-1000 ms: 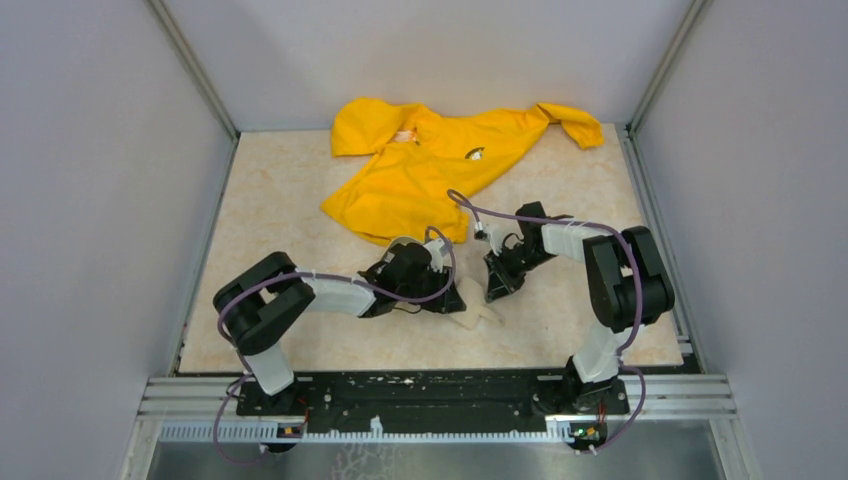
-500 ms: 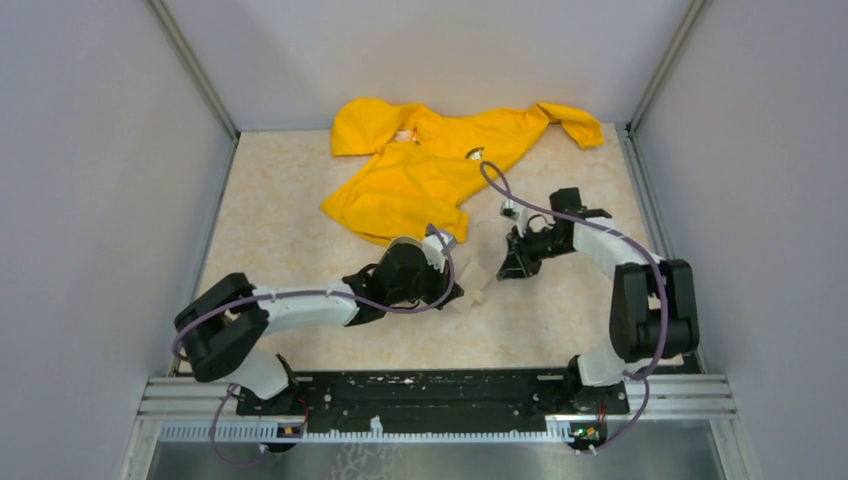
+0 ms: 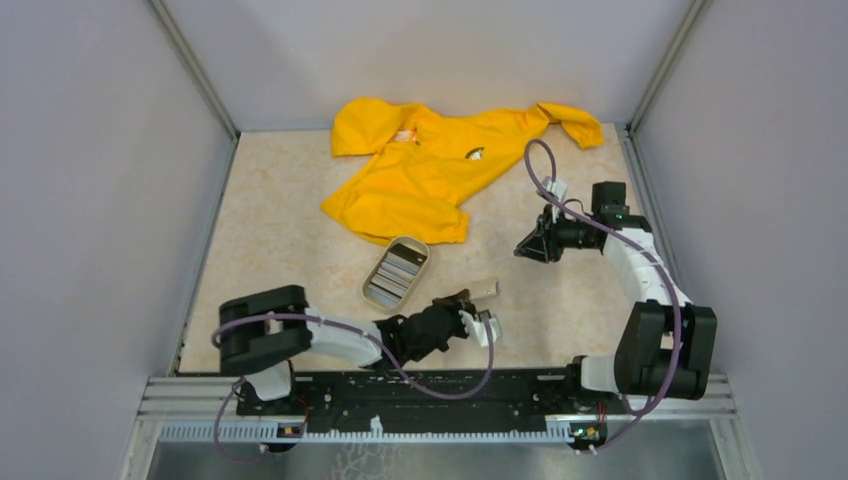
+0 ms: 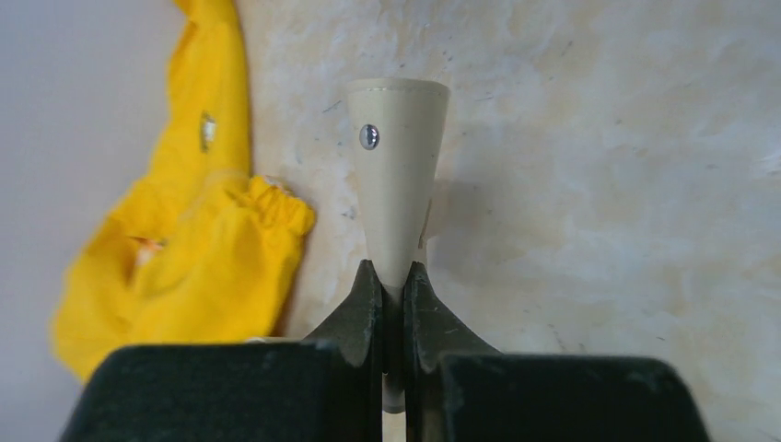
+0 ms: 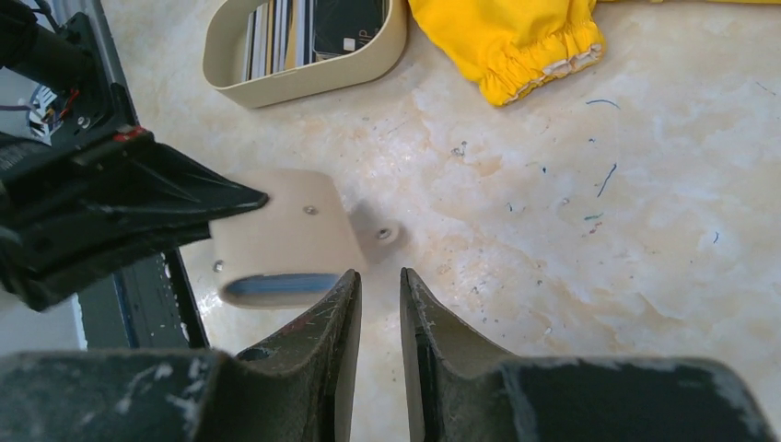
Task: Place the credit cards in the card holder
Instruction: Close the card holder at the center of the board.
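The tan card holder (image 3: pixel 484 291) hangs just above the table near the front, its snap dot showing in the left wrist view on the card holder (image 4: pixel 398 175). My left gripper (image 3: pixel 468 306) is shut on its near edge. The credit cards (image 3: pixel 393 272) lie as a striped grey, white and dark stack in a beige oval tray (image 3: pixel 416 246) to the left of the holder. My right gripper (image 3: pixel 522 247) hovers to the right of the holder, apart from it, slightly open with nothing between its fingers. In the right wrist view the card holder (image 5: pixel 285 235) shows a bluish edge, and the cards (image 5: pixel 318 23) sit in the tray (image 5: pixel 304 78).
A yellow garment (image 3: pixel 430 165) is spread over the back middle of the table, one cuff (image 5: pixel 516 46) reaching close to the tray. Grey walls close in the left, right and back. The black base rail (image 3: pixel 430 385) runs along the near edge.
My left gripper closed on the card holder and lifted it. My right arm pulled away to the back right, opening a little. The tray came into view.
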Controlling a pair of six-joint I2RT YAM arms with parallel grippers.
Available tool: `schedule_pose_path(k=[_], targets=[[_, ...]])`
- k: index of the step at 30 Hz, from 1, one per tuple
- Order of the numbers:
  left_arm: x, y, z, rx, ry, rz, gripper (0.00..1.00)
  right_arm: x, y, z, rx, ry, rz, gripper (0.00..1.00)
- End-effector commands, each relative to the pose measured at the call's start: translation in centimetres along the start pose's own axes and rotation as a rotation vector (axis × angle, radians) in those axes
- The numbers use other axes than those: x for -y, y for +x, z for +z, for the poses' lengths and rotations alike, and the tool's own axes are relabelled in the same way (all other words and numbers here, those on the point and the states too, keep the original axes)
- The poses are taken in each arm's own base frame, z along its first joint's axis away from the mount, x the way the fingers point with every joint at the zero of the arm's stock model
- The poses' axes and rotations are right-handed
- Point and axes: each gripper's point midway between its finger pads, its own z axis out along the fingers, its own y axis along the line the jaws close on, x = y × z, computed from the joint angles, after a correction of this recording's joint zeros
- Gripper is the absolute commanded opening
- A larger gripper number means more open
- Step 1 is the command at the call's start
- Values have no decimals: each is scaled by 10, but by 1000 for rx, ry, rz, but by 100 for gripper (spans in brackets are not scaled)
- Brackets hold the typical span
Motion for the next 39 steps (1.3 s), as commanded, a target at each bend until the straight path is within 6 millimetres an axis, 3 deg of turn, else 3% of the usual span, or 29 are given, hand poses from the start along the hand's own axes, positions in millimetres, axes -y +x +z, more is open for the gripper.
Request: schedule_pose_path(k=[1,5,8,10,13,20,24,27,30,36,37,39], targets=[[-35,-6,1,-16,-296,338,0,-1,-6,0,36,-26,-23,23],[-14,6,6,-45,-328,532,0,-1,-4,1,34,-30,-17,23],[7,17,8,-52,-300,569,2,0,-3,1,33,-31,-14,23],[20,24,9,-65,-265,557,19,0,-2,2,31,-33,-8,22],[39,32,8,-81,-195,507,28,1,0,3,27,-36,-3,23],[88,47,-1,-144,71,222,74,-5,3,3,26,-67,-31,23],[101,45,-12,-147,139,51,88,-18,4,4,49,-128,-110,27],[102,34,-20,-119,157,-80,97,-32,8,6,64,-184,-226,34],[105,14,-28,-71,202,-219,99,-44,11,7,87,-229,-361,46],[112,-9,-41,-41,284,-398,99,-54,17,15,73,-290,-569,82],[113,-11,-43,-42,296,-431,99,-55,19,19,60,-305,-592,95],[108,-15,-45,-41,299,-511,98,-60,24,29,35,-355,-642,98]])
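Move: The card holder, pinched at one edge by the left fingers, has its middle some 2 cm ahead of the left hand and 3 cm to the right, slightly below. Its landing spot on the board is about 3 cm back, 3 cm right and 9 cm down. The card tray stands about 14 cm left and 5 cm ahead, the shirt cuff 13 cm ahead and 2 cm left. From the right hand the holder is roughly 6 cm back, 6 cm left, 7 cm below. The card holder is carried down about 6 cm by the left hand, rolling some 35 degrees about its finger line; its fingers then open wide, let go and back off about 9 cm towards the base, rolling back past where they began. Late on, the empty right hand heads back and a little left towards the laid-down holder, turning mostly counter-clockwise and opening wide. ##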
